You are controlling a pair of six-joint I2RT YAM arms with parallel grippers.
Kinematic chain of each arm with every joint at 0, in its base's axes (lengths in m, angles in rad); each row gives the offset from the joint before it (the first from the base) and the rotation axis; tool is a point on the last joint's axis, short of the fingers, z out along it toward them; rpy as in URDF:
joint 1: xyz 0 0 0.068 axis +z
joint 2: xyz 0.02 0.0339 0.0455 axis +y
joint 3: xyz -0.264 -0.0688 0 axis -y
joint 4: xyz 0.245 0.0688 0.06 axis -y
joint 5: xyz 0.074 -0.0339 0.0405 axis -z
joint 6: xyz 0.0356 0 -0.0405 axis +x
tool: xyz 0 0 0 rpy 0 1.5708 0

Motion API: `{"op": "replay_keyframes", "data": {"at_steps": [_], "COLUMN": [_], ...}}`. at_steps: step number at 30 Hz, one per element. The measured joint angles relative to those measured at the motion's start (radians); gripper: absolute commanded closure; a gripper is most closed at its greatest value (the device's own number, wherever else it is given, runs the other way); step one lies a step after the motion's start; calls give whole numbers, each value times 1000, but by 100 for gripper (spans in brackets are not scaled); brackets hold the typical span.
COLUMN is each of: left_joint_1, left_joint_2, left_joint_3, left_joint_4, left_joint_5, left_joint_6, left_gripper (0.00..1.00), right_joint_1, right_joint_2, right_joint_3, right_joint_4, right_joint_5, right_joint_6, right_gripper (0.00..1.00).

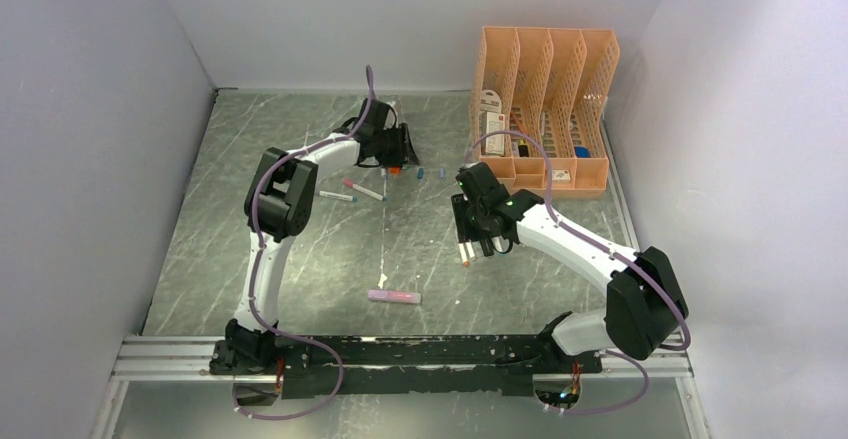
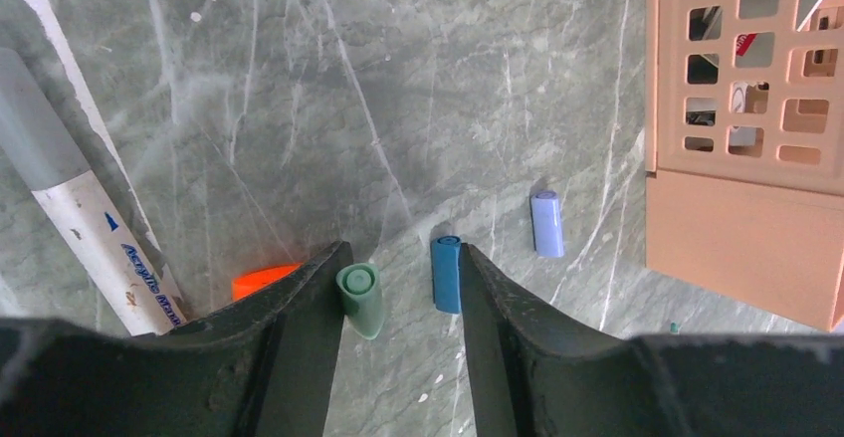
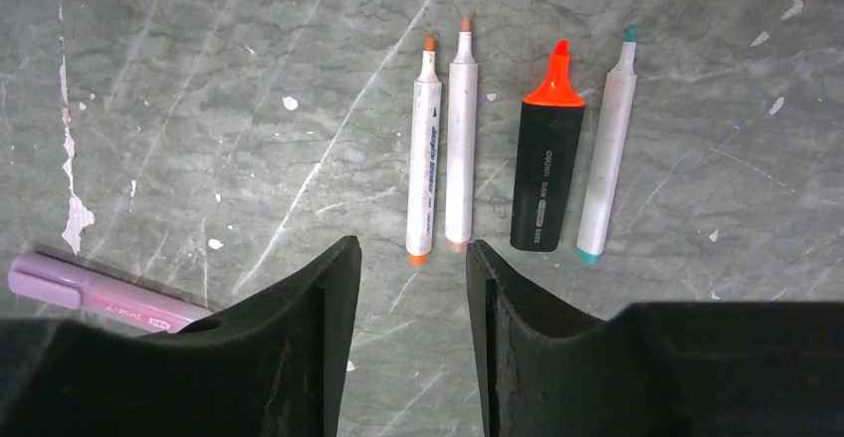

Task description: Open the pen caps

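In the left wrist view my left gripper [image 2: 403, 253] stands open low over the table. A green pen cap [image 2: 359, 300] leans on the inner face of its left finger, clear of the right finger. A blue cap [image 2: 447, 274] lies beside the right finger, a lilac cap [image 2: 546, 224] further off, and an orange cap [image 2: 261, 281] is half hidden behind the left finger. My right gripper [image 3: 412, 248] is open and empty just short of a row of uncapped pens: two white ones [image 3: 443, 138], a black highlighter [image 3: 546, 173] and a green-tipped one [image 3: 605, 158].
The peach mesh organiser [image 1: 545, 109] stands at the back right, close to the caps [image 2: 737, 228]. A capped grey-ended pen [image 2: 70, 208] lies left of the left gripper. A pink pen [image 1: 394, 297] lies near the front edge of the table, and two more pens [image 1: 350, 192] lie near the left arm.
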Motion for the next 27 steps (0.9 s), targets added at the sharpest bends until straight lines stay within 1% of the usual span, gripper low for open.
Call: {"op": "replay_keyframes", "data": {"at_steps": [3,7,8,9,11,19,22,23,24,25,27], "left_joint_1": [0,0,0,0,-1,-1,-1,-1,-1,-1,3], "left_joint_2": [-2,-9,-14,-20,-33,-117,-201,-234,-277,-316,-410], "left_joint_3": [0,-2,-5,-10,-17,-40,-89,-103,-121,-136,-176], "left_joint_4": [5,4,4,2,-8,-50,-49,-50,-50,-49,-44], "left_joint_5": [0,1,0,0,0,-7,-1,2,4,5,12], "left_joint_6": [1,6,9,10,15,28,27,26,24,24,21], "left_gripper": [38,28,20,14,13,12,11,9,3,0,0], "right_joint_1": [0,0,0,0,0,0,2,4,6,12,30], "right_joint_2": [0,0,0,0,0,1,5,6,8,10,14], "right_joint_3": [0,0,0,0,0,0,0,0,0,0,0], "right_joint_4": [0,1,1,1,2,8,20,25,29,38,55], "right_joint_5": [-1,-5,-6,-8,-11,-26,-43,-49,-55,-62,-77], "right_joint_6": [0,0,0,0,0,0,-1,-1,-2,-5,-9], "right_gripper": [56,56,56,57,56,56,57,57,57,57,56]}}
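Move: The green cap stands upright just inside the left hand's fingertips, about 1 cm ahead of the hand point and 1 cm below. From that hand, the blue cap lies 2 cm right and 1 back, the violet cap 6 right and 1 back, and the orange cap 5 left and level, all about 2 cm lower. From the right hand, the purple highlighter lies some 14 cm left and 10 back, 8 down; the green cap is 24 ahead, 10 left. Left hand opens wide, leaving the green cap, and climbs about 14 cm; right hand slides 3 cm left. ##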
